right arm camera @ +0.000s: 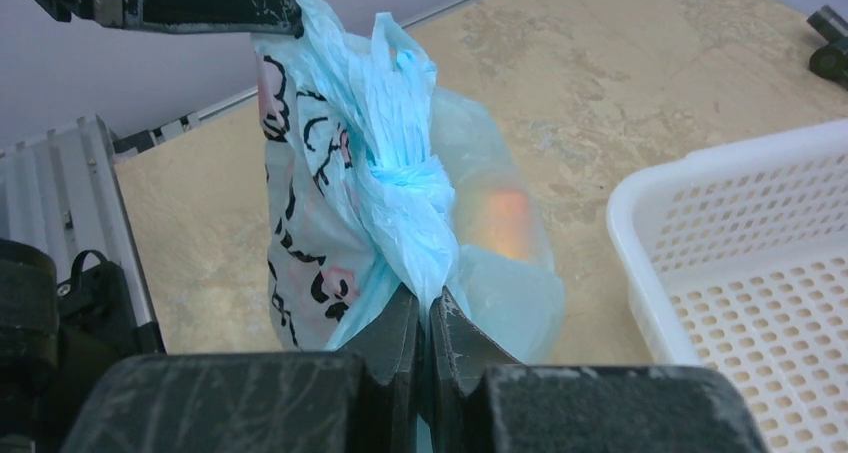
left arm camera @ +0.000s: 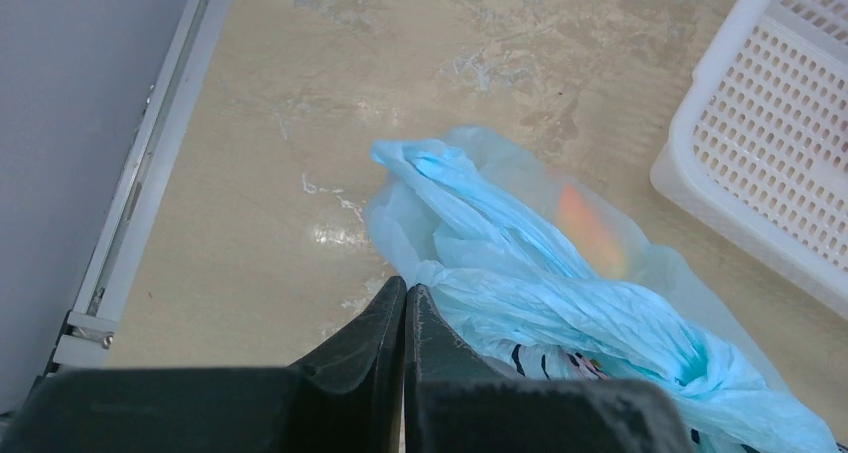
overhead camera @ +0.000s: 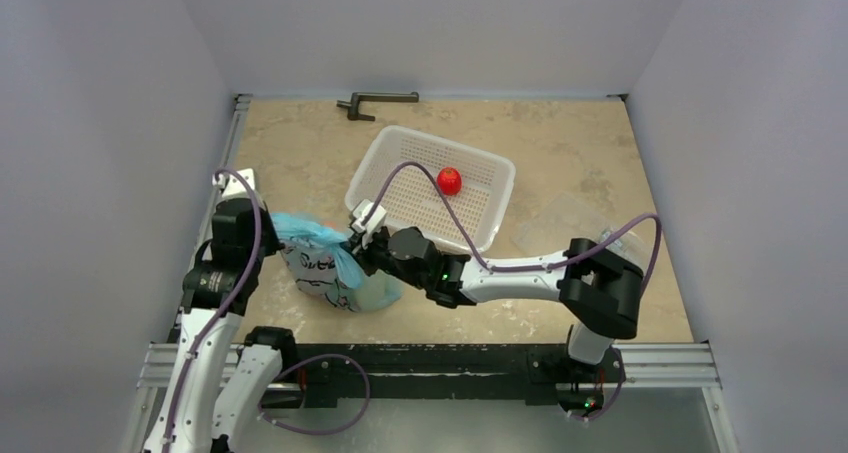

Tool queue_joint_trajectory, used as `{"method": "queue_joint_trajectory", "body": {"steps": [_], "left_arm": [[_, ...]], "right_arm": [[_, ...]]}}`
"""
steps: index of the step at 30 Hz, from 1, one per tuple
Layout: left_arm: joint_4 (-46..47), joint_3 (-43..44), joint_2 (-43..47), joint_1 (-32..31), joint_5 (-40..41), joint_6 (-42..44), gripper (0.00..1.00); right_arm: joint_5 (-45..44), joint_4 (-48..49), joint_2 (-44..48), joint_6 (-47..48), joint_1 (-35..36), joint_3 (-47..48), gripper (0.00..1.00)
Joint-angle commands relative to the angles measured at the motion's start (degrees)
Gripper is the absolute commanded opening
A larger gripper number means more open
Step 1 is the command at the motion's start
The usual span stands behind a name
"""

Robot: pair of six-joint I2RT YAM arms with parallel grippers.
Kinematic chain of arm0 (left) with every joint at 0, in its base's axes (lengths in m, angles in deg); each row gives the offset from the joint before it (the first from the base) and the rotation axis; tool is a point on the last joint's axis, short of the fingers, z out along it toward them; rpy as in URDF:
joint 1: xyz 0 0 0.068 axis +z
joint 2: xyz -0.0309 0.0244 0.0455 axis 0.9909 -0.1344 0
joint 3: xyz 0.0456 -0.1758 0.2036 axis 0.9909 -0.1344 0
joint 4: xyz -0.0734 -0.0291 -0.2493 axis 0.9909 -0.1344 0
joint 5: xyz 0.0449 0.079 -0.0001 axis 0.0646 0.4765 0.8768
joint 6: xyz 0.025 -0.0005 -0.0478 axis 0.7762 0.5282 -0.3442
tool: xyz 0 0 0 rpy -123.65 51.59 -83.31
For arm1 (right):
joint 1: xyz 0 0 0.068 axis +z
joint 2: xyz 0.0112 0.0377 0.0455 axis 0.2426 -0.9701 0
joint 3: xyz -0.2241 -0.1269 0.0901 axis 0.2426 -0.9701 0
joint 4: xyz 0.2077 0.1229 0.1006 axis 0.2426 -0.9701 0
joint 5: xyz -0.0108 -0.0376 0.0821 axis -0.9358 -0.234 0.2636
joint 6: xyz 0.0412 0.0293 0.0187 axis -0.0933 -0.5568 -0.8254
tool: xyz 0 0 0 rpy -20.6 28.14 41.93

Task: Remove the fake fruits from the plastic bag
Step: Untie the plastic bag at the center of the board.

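The light blue plastic bag [overhead camera: 330, 265] with a pink-and-black print stands on the table between my two grippers, its handles twisted together. An orange-red fruit [right arm camera: 505, 223] shows as a blur through the thin plastic, also in the left wrist view [left arm camera: 590, 228]. The other fruits are hidden inside. My left gripper [left arm camera: 405, 291] is shut on the bag's edge [left arm camera: 520, 283] at its left top. My right gripper [right arm camera: 426, 301] is shut on the twisted neck of the bag [right arm camera: 400, 183] from the right side. Both grippers show in the top view, left [overhead camera: 283, 225] and right [overhead camera: 358, 241].
A white perforated basket [overhead camera: 480, 223] stands just behind and right of the bag, with a small all-red fruit [overhead camera: 449, 180] in it. Its rim is close to the bag [right arm camera: 640, 193]. A dark tool [overhead camera: 375, 101] lies at the back edge. The rail [left arm camera: 130, 203] runs along the left.
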Motion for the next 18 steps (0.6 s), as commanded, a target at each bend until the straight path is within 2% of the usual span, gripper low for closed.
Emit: {"method": "queue_joint_trajectory", "body": {"steps": [1,5,8,9,12,18], "left_arm": [[2.7,-0.8,3.1,0.7,4.4,0.1,0.00],[3.5,-0.5,4.7,0.7,1.8,0.8,0.00],[4.2,0.3,5.3,0.7,-5.9,3.5,0.00],[4.6,0.4,5.4,0.7,-8.6,4.3,0.03],[5.6,0.5,4.8,0.7,-15.2,5.9,0.29],[6.7,0.8,1.6,0.6,-23.6,6.5,0.47]], "right_arm": [[-0.8,3.0,4.4,-2.8,-0.5,-4.0,0.00],[1.5,3.0,6.0,-3.8,-0.5,-6.1,0.00],[3.5,2.5,5.9,-2.5,-0.5,-5.7,0.00],[4.0,2.1,5.6,-2.2,-0.5,-5.2,0.00],[4.9,1.5,5.3,-2.1,-0.5,-4.2,0.00],[5.8,-0.3,4.5,-1.1,-0.5,-2.6,0.00]]}}
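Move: The plastic bag's twisted knot hangs between the hands, about 9 cm to the left hand's right, level ahead and some 2 cm lower. From the right hand, which already pinches the bag just below it, the knot is some 5 cm left and 2 cm ahead. The bag's full belly sags 12 cm right of the left hand, 8 cm back and 12 cm down; the white basket's middle lies 31 cm right, 11 cm ahead, 17 cm down. Rising slightly, left hand swings about 4 cm right towards the knot, opening; the right eases back, still pinching. ##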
